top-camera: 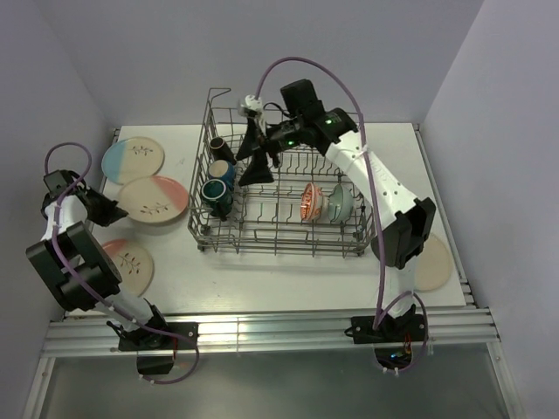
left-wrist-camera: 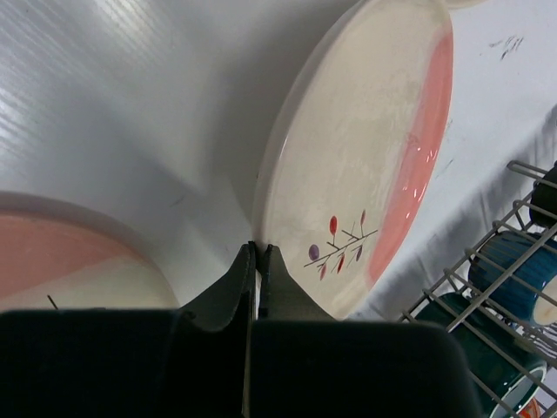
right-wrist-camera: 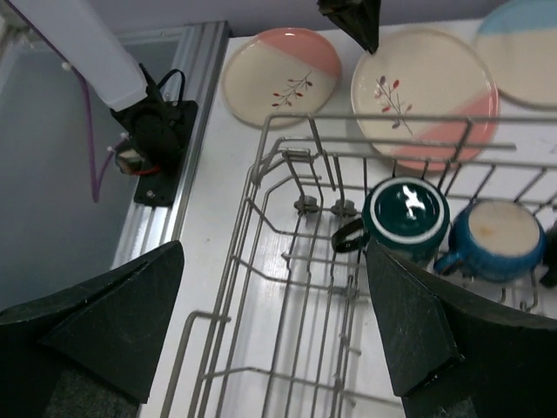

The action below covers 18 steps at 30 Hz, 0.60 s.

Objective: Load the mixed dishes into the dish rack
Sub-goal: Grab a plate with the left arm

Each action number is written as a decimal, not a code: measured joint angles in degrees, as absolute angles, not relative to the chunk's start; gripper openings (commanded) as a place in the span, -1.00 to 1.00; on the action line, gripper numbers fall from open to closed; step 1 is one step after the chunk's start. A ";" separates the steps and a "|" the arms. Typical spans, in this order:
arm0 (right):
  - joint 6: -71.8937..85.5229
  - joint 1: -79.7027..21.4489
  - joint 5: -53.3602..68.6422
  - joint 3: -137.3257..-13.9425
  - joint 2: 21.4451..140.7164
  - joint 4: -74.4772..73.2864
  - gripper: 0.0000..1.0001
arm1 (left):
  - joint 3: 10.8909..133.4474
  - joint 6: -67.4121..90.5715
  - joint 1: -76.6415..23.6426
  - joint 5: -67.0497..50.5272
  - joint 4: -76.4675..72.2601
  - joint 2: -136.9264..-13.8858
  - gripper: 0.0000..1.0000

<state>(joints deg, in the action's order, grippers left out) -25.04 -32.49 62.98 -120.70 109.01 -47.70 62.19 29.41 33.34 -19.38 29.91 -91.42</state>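
My left gripper [left-wrist-camera: 258, 250] is shut on the near rim of a pink and cream plate [left-wrist-camera: 365, 165] with a twig motif, which lies left of the dish rack [top-camera: 284, 251]. In the top view this gripper [top-camera: 111, 209] sits at the plate's [top-camera: 155, 199] left edge. A blue and cream plate [top-camera: 133, 159] lies behind it and another pink one [top-camera: 131, 264] in front. My right gripper [top-camera: 253, 159] hangs open over the rack's left half, nothing between its fingers [right-wrist-camera: 113, 322]. Brown [top-camera: 218, 147], blue [top-camera: 222, 170] and teal [top-camera: 216, 194] mugs stand in the rack with an orange bowl [top-camera: 312, 202] and a pale green bowl [top-camera: 339, 201].
A fourth cream plate [top-camera: 437, 262] lies right of the rack, partly under the right arm. Walls close the table on three sides. An aluminium rail [top-camera: 262, 327] runs along the near edge. The rack's tall wire side [left-wrist-camera: 487, 287] stands just right of the held plate.
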 measured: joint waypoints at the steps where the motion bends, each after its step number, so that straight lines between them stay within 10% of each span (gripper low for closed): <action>1: -26.00 -33.65 62.28 -121.38 109.54 -47.83 0.86 | 61.80 29.43 33.34 -19.46 30.04 -90.94 -1.00; 18: -46.83 -57.06 45.93 -121.30 112.97 -32.86 0.86 | 57.17 29.85 33.61 -21.87 31.27 -86.02 -1.00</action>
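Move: The pink-rimmed plate, already lifted and pinched by its left edge, has its middle about 8 cm right and 3 cm ahead of the left hand. The rack's middle is some 40 cm right and 6 cm ahead of that hand; the front plate is 16 cm back and 1 cm left, the blue-rimmed plate 20 cm ahead and 4 cm left. From the empty right hand, the held plate is about 23 cm left, 8 cm ahead and 25 cm below; the green mug is 6 cm left, 7 cm ahead; the blue mug 6 cm left, 15 cm ahead. The lifted plate stays pinched at its left edge between the left hand's shut fingers, which ease about 2 cm back and 2 cm right towards the rack, dipping a centimetre and rising again. Meanwhile the right hand, fingers kept wide open, sweeps some 15 cm left and 9 cm back at nearly constant height, out over the rack's left side towards the plate, rolling roughly 40 degrees about its own length. ##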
